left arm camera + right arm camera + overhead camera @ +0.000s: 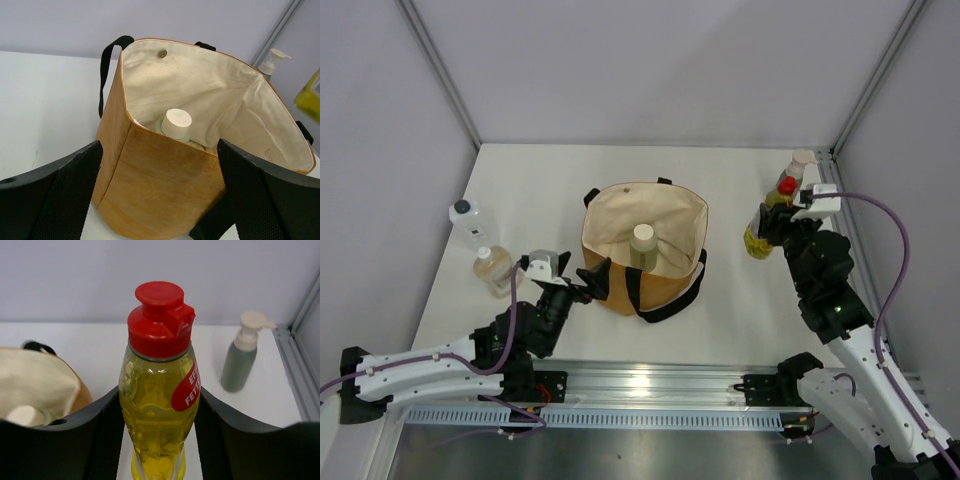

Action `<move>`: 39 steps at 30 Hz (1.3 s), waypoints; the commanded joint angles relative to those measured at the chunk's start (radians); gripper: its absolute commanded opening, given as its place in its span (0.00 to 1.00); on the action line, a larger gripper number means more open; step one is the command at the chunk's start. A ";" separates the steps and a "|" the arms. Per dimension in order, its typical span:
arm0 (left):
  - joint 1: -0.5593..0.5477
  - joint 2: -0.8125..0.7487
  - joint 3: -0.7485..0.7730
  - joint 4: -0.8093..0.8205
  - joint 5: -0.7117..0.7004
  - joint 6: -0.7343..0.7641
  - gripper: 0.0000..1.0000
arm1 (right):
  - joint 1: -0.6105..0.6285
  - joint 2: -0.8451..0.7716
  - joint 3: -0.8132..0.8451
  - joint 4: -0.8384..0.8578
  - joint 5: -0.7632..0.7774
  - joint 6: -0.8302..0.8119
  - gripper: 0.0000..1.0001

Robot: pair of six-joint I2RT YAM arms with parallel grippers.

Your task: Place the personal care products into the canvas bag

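The tan canvas bag [620, 285] stands open mid-table, and a grey-green bottle with a beige cap [643, 240] is upright inside it [176, 124]. My left gripper [588, 280] is open just left of the bag; in the left wrist view its fingers [160, 146] frame the bag's wall [160, 180] without touching it. My right gripper [772, 222] is shut on the yellow bottle with the red cap [760, 238], right of the bag; the pads press both its sides [159, 405]. A clear square bottle with a black cap [468, 222] and an amber bottle with a white cap [492, 267] stand at the left.
A grey-green pump bottle [801, 166] stands in the back right corner, behind the held bottle [239, 362]. Grey walls and metal posts close the table at the back and both sides. One of the bag's black straps [665, 305] hangs over its near side.
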 commanded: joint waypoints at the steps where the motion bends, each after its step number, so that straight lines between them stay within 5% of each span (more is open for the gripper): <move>1: 0.008 0.001 0.006 0.038 0.002 -0.007 0.99 | 0.024 0.054 0.247 0.100 -0.058 -0.004 0.00; 9: 0.008 0.001 0.004 0.038 0.005 -0.007 0.99 | 0.144 0.256 0.573 0.023 -0.072 -0.021 0.00; 16: 0.010 -0.001 0.004 0.036 0.001 -0.004 0.99 | 0.366 0.407 0.727 0.044 0.017 -0.094 0.00; 20: 0.010 -0.002 0.004 0.039 0.002 -0.006 0.99 | 0.455 0.457 0.704 0.118 0.049 -0.099 0.00; 39: 0.014 0.030 0.009 0.041 0.011 -0.007 0.99 | 0.498 0.499 0.299 0.492 0.061 -0.094 0.00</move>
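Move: The right hand already holds the yellow bottle with the red cap. The canvas bag's middle is roughly 25 cm to its left, about 1 cm farther out and 18 cm lower. Inside, the white-capped bottle stands about 25 cm left of the hand, level with it fore and aft. The pump bottle is some 19 cm ahead and 9 cm right. From the idle left hand, the bag lies about 11 cm ahead and 10 cm right. Up and to the left in an arc, the right hand lifts the yellow bottle about 16 cm, carries it some 22 cm across to the canvas bag's mouth, then sinks by as much as it rose, ending just right of the white-capped bottle. The wrist turns about 25 degrees counter-clockwise and the fingers keep their grip. ##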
